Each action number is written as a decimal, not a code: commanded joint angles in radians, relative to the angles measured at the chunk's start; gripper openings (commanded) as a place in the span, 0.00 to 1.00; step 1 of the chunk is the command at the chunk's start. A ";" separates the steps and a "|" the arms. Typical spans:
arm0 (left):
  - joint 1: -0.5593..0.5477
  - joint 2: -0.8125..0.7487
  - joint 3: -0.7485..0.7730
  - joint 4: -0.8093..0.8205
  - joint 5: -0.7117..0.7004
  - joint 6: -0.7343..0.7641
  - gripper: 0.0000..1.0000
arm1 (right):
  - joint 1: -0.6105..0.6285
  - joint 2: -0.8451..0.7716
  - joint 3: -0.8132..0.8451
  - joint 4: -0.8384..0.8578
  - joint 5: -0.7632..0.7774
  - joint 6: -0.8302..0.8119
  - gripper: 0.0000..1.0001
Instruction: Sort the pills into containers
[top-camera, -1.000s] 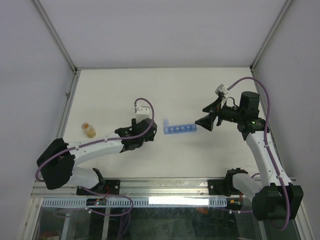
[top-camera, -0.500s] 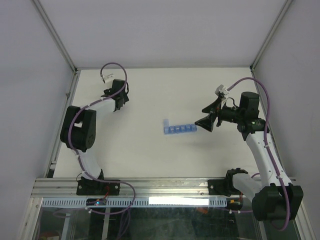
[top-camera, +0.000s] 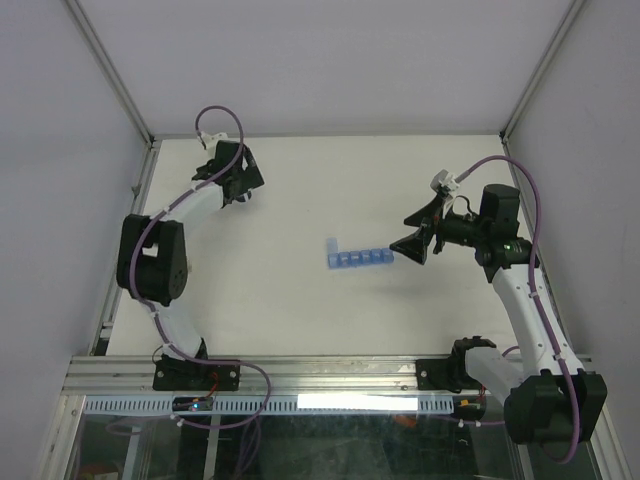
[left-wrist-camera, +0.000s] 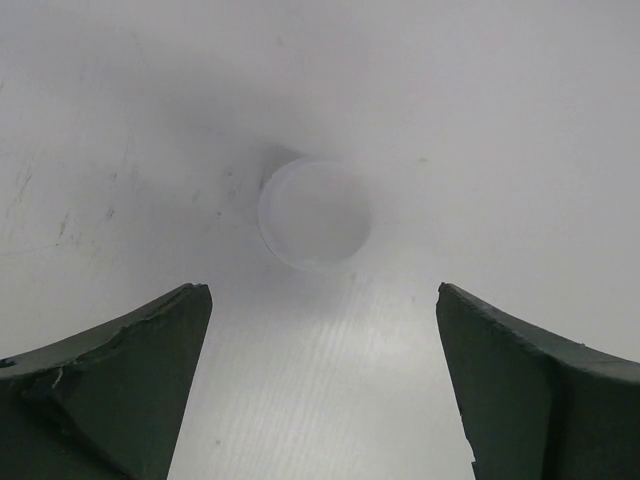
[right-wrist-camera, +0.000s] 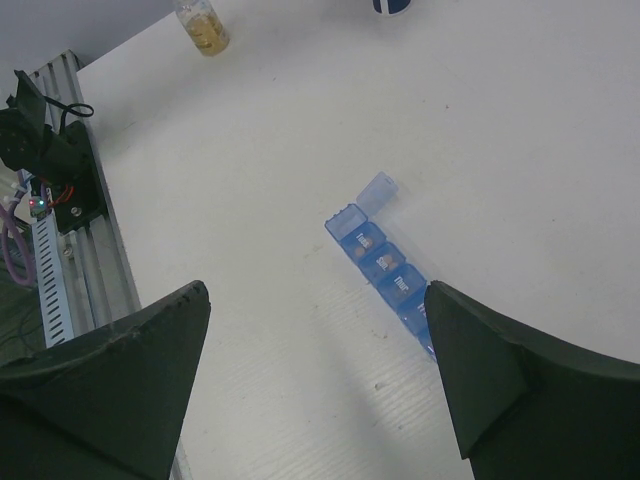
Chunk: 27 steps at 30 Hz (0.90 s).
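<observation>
The containers are a blue pill-organiser strip (top-camera: 358, 257) lying mid-table, also seen in the right wrist view (right-wrist-camera: 385, 268), with its end lid standing open. Tiny orange-brown pills (right-wrist-camera: 367, 240) show inside some compartments. More pills form an amber cluster in a small clear vial (right-wrist-camera: 206, 27) far off. My right gripper (top-camera: 413, 242) hovers open just right of the strip, nothing between its fingers (right-wrist-camera: 120, 390). My left gripper (top-camera: 240, 186) is at the far back left, open (left-wrist-camera: 322, 292) over the round white top of a small jar that stands on the table.
The vial is hidden behind the left arm's upper link (top-camera: 152, 262) in the top view. A metal rail (right-wrist-camera: 60, 210) runs along the table's near edge. Grey walls close the table's back and sides.
The left arm swung from the table's middle to the far back left corner and its jaws opened wide. The right arm and the strip have not moved.
</observation>
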 joint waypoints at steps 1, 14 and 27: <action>-0.005 -0.310 -0.083 0.063 0.244 0.112 0.99 | -0.004 -0.024 -0.007 0.043 -0.038 0.013 0.92; 0.158 -0.844 -0.418 -0.075 0.419 0.101 0.99 | 0.013 -0.029 -0.026 0.066 -0.065 0.014 0.91; 0.357 -0.807 -0.420 -0.335 -0.018 -0.108 0.99 | 0.033 -0.027 -0.035 0.080 -0.043 0.029 0.91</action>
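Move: The amber bottle stands behind and left of the left hand, about 18 cm back, 16 cm to the left and 4 cm lower. The white bottle, already released, is just beneath that hand, about 1 cm ahead, 1 cm left and 4 cm down; the blue pill organizer lies roughly 17 cm back, 35 cm right and 6 cm below it. From the right hand the amber bottle is about 5 cm ahead, 60 cm left and 20 cm lower. With fingers already wide open, the left hand climbs clear of the white bottle, rising nearly 18 cm as it draws back about 12, its fingers tipping up some 25 degrees and swinging clockwise. It then sweeps about 13 cm left and sinks some 9 cm while still easing back, the wrist dipping and turning counter-clockwise again, and comes above and just right of the amber bottle, still open and not touching it. ##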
